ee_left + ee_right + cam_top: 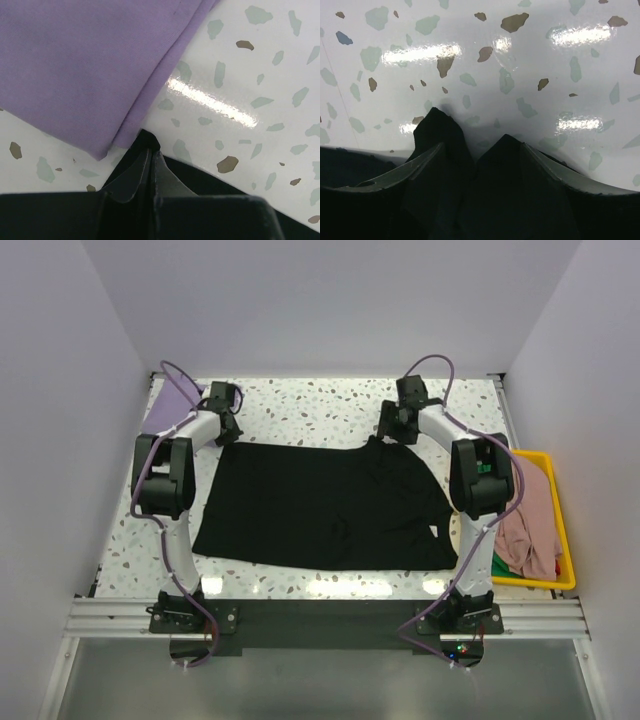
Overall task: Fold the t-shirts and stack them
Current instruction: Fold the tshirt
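A black t-shirt [320, 505] lies spread flat across the middle of the table. At its far left corner my left gripper [230, 428] is shut on the cloth; in the left wrist view its two fingers [129, 176] press together at the gripper tip [150, 152], with the black corner [145, 140] pinched between them. My right gripper [388, 432] is at the shirt's far right edge. It stands open [482, 152], its fingers [422, 161] set wide around two raised peaks of black cloth [440, 130]. A lavender t-shirt [85, 65] lies folded just beyond the left gripper [172, 400].
A yellow bin [566, 540] stands on the table's right end and holds a dusty pink t-shirt [532, 520] and a green one [508, 566]. The speckled white tabletop [300, 405] runs to the back wall. White walls close in on the left, right and back.
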Robot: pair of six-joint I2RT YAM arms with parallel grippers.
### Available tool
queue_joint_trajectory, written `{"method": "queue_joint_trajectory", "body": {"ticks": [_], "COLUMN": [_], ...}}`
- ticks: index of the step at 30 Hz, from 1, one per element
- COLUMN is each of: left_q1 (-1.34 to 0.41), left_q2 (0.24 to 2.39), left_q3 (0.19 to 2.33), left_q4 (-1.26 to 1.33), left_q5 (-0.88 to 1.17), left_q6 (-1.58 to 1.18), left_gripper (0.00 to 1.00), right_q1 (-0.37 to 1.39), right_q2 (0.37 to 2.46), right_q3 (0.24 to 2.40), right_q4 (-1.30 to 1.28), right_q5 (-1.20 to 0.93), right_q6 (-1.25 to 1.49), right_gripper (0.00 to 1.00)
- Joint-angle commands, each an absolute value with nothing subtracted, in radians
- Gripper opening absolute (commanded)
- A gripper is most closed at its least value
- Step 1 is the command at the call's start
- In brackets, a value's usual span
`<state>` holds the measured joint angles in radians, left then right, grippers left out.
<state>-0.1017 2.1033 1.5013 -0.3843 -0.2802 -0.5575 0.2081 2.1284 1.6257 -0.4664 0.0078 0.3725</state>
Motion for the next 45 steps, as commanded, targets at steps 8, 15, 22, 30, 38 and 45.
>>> {"method": "queue_joint_trajectory", "body": {"ticks": [8, 15, 22, 30, 38, 45], "left_q1": [-0.106, -0.104, -0.104, -0.103, -0.103, -0.101], "left_q2": [2.033, 2.031, 2.029, 2.036, 2.042, 2.040], "left_q3": [1.499, 1.493, 1.491, 1.493, 1.493, 1.491], "left_q4": [-0.360, -0.360, -0.359, -0.356, -0.357, -0.354], "left_q5": [-0.262, -0.256, -0.250, -0.249, -0.248, -0.249], "left_q6": [-0.540, -0.532, -0.523, -0.517, -0.514, -0.512], "left_gripper": [0.00, 0.00, 0.00, 0.00, 0.00, 0.00], "right_q1": [0.204, 0.183, 0.178, 0.181, 0.199, 0.204], "right_q2": [1.967, 1.850, 1.904, 1.960, 2.008, 2.020], "right_q3": [1.508, 1.391, 1.439, 1.477, 1.477, 1.497], "right_q4": [-0.434, -0.330, -0.397, -0.426, -0.443, -0.448], "right_q5": [0.069, 0.095, 0.066, 0.009, 0.002, -0.043], "right_q6": [0.400, 0.437, 0.405, 0.374, 0.377, 0.388], "right_gripper": [0.64, 0.64, 0.59, 0.56, 0.57, 0.29]}}
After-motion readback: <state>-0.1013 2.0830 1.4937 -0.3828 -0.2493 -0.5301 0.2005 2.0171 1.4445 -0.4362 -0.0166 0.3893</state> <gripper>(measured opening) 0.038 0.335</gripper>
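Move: The right gripper, open over the black t-shirt's far edge, goes for the shoulder cloth about 4 cm back and 1 cm to its right, roughly 1 cm below. The peaked fold in that edge stands some 4 cm to its left and 2 cm ahead; the yellow bin's middle is about 22 cm to its right and 22 cm back. From the left gripper, already pinching the shirt's far left corner, the shoulder cloth lies some 39 cm right and 3 cm back. Keep the left fingers shut on the far left corner. Draw the right gripper back low over the shirt by about 3 cm, lift it some 4 to 5 cm while swinging slightly right, then sink again onto the shoulder cloth, easing back and left, and start closing the fingers, from two-thirds to about one-third open. ##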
